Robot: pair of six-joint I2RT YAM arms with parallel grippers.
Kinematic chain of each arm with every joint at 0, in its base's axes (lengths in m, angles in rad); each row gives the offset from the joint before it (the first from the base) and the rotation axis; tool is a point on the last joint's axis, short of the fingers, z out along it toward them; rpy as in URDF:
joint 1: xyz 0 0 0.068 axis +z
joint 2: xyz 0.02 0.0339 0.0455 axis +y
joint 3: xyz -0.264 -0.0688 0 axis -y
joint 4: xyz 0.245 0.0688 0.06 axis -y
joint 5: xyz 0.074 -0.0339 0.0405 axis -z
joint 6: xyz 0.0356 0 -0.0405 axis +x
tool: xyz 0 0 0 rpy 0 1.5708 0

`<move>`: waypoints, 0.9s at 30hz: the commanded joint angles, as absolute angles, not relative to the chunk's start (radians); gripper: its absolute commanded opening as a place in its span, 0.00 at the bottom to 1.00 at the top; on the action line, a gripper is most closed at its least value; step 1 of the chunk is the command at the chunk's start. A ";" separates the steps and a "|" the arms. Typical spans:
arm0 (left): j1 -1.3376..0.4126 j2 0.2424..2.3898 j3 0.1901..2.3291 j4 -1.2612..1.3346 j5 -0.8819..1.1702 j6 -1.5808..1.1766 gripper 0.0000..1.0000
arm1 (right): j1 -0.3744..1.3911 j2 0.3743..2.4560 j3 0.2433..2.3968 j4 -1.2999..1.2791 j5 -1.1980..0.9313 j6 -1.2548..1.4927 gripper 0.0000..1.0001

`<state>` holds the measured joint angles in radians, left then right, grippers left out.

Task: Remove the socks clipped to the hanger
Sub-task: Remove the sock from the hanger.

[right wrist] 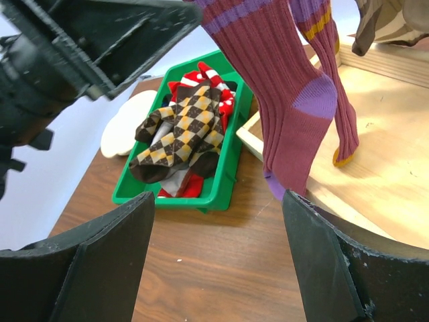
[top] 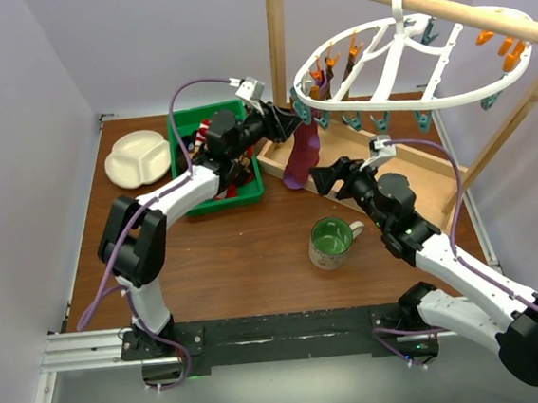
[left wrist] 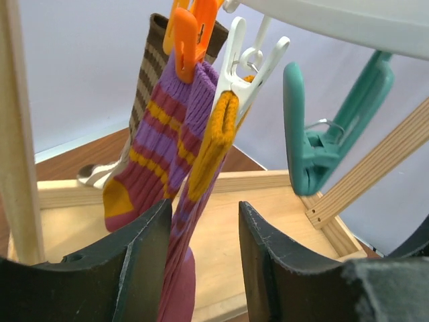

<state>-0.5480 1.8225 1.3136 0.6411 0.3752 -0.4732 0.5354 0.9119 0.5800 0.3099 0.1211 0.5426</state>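
Observation:
The white oval hanger hangs by its hook from the wooden pole. At its left rim a maroon-and-purple sock dangles from a clip. My left gripper is open around that sock, which lies against the left finger with a gap to the right one. An orange clip and a white clip pinch two sock cuffs, with a brown striped sock behind. My right gripper stands wide open just below the maroon sock's purple heel, with nothing between its fingers.
A green bin left of the frame holds checkered and red-and-white striped socks. Beyond it sits a white divided plate. A green mug stands on the table in front of the wooden base tray.

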 commanded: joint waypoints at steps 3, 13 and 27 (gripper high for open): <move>-0.563 1.879 1.419 0.706 0.370 -0.437 0.49 | 0.529 0.920 0.594 0.353 0.132 0.545 0.81; -0.572 1.819 1.365 0.776 0.281 -0.426 0.08 | 0.529 0.911 0.583 0.353 0.136 0.546 0.81; -0.580 1.491 1.149 0.796 0.207 -0.379 0.00 | 0.526 0.850 0.614 0.318 0.109 0.558 0.80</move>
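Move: The maroon-purple sock hangs right at the left hand's fingertips: its middle is about 2 cm ahead, 2 cm right and 5 cm below. The white clip on its yellow cuff is some 3 cm ahead, 3 cm right and 4 cm above; a teal clip is about 1 cm ahead, 6 cm right and 4 cm up. A striped sock hangs roughly 9 cm ahead and 8 cm right, 4 cm below. From the right hand, the maroon sock is about 11 cm ahead, 2 cm left, nearly level. The hanging sock is taken just under its clipped cuff: the left hand eases about 2 cm to the right and forward onto it and shuts its half-open fingers, pinching the fabric. Keeping that pinch, it pulls up some 7 cm while drawing back and left about 5 cm each, away from the tray, the fingers tipping slightly upward. ##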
